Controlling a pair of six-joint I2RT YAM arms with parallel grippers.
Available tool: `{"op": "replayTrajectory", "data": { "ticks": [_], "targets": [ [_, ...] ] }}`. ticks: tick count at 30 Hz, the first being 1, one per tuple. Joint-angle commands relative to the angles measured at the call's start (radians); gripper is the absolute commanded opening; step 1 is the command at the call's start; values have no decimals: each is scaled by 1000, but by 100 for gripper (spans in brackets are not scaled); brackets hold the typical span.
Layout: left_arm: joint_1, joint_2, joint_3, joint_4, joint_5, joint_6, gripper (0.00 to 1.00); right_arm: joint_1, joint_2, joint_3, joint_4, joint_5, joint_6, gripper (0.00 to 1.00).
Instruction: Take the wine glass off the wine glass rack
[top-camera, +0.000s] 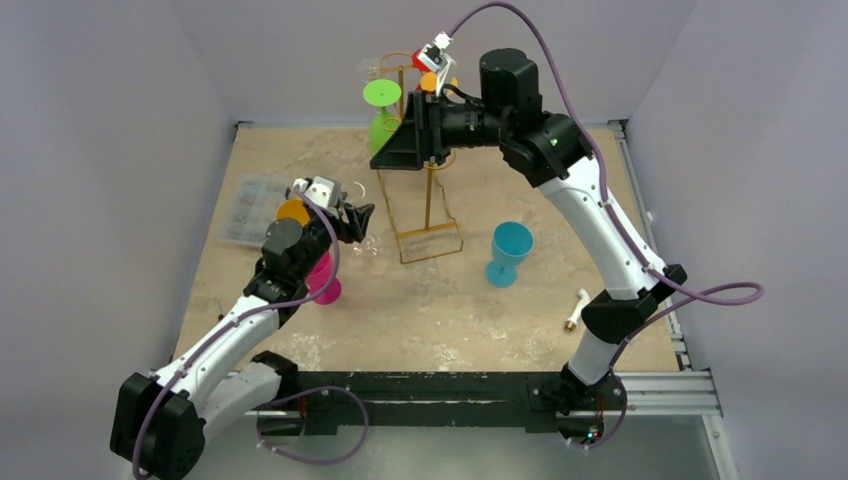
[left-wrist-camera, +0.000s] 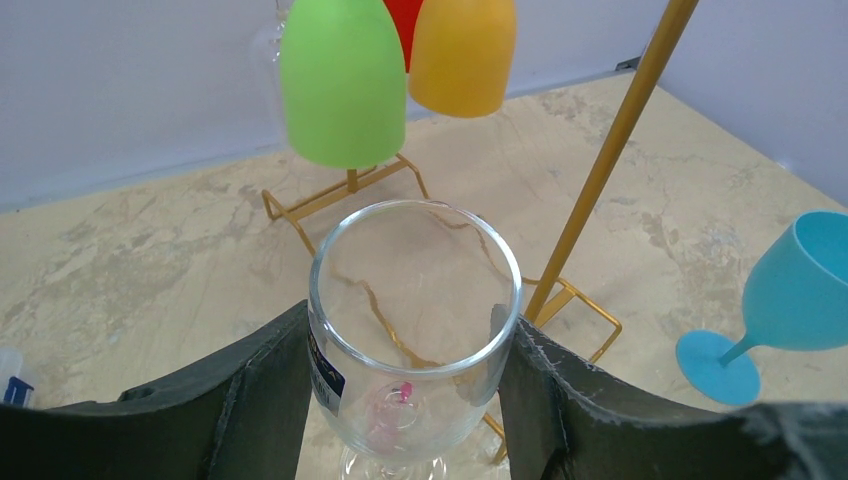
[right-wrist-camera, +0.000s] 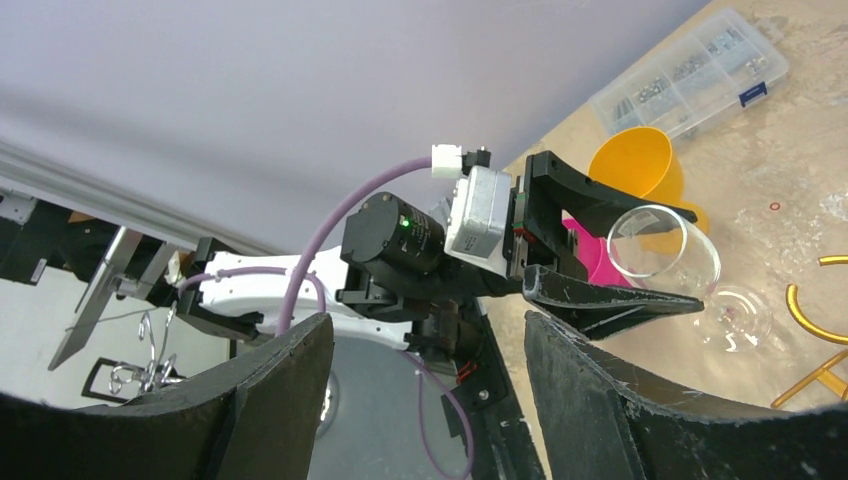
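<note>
My left gripper (left-wrist-camera: 405, 322) is shut on the bowl of a clear wine glass (left-wrist-camera: 415, 290), with a finger pressed to each side. It holds the glass well above the table, just left of the gold wine glass rack (top-camera: 428, 200). A green glass (left-wrist-camera: 343, 80), an orange one (left-wrist-camera: 462, 50) and a red one (left-wrist-camera: 403, 20) hang upside down from the rack's arms. My right gripper (top-camera: 397, 140) is up at the rack's top beside the green glass (top-camera: 383, 128). It is open, and in the right wrist view nothing lies between its fingers (right-wrist-camera: 290, 380).
A teal glass (top-camera: 510, 250) stands right of the rack's base. A pink glass (top-camera: 325, 280) and an orange cup (top-camera: 293, 211) sit under my left arm. A clear parts box (top-camera: 250, 205) lies at the left, and a small white piece (top-camera: 577, 310) at the right.
</note>
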Motion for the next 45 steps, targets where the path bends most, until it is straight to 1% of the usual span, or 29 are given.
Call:
{"op": "replayTrajectory", "data": {
  "ticks": [1, 6, 13, 23, 33, 45],
  "targets": [
    [4, -16, -15, 139, -8, -13, 0, -6, -32, -1, -5, 4, -12, 69],
    [11, -12, -41, 151, -22, -24, 0, -5, -20, 12, -1, 6, -3, 68],
    [23, 16, -65, 168, 37, -43, 0, -4, -17, 14, 3, 6, -1, 68],
    [25, 52, -101, 197, 47, -55, 0, -9, -18, 22, -18, 0, -12, 68],
    [25, 64, -113, 192, 101, -45, 0, -12, -13, 27, -10, -6, -6, 68],
    [25, 53, -140, 139, 145, -45, 0, -18, -17, 31, -11, -7, -3, 70]
  ]
}}
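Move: I still hold the clear wine glass in my left hand; the bare table patch it is bound for lies almost straight beneath, roughly 23 cm down. The magenta glass stands about 10 cm to the left and 4 cm back, the orange glass 14 cm left and 8 cm ahead, the rack's near foot rail some 13 cm right and 6 cm ahead. From my right hand that patch is around 6 cm ahead, 8 cm left and 44 cm below. With my left hand I keep the bowl of the upright clear glass pinched and lower it about 7 cm towards the bare table between the magenta glass and the rack. I nearly pause after the first 6 cm, then ease slightly back and to the right while sinking again. Along the way my fingers tip down by some 8 degrees, their opening unchanged. ##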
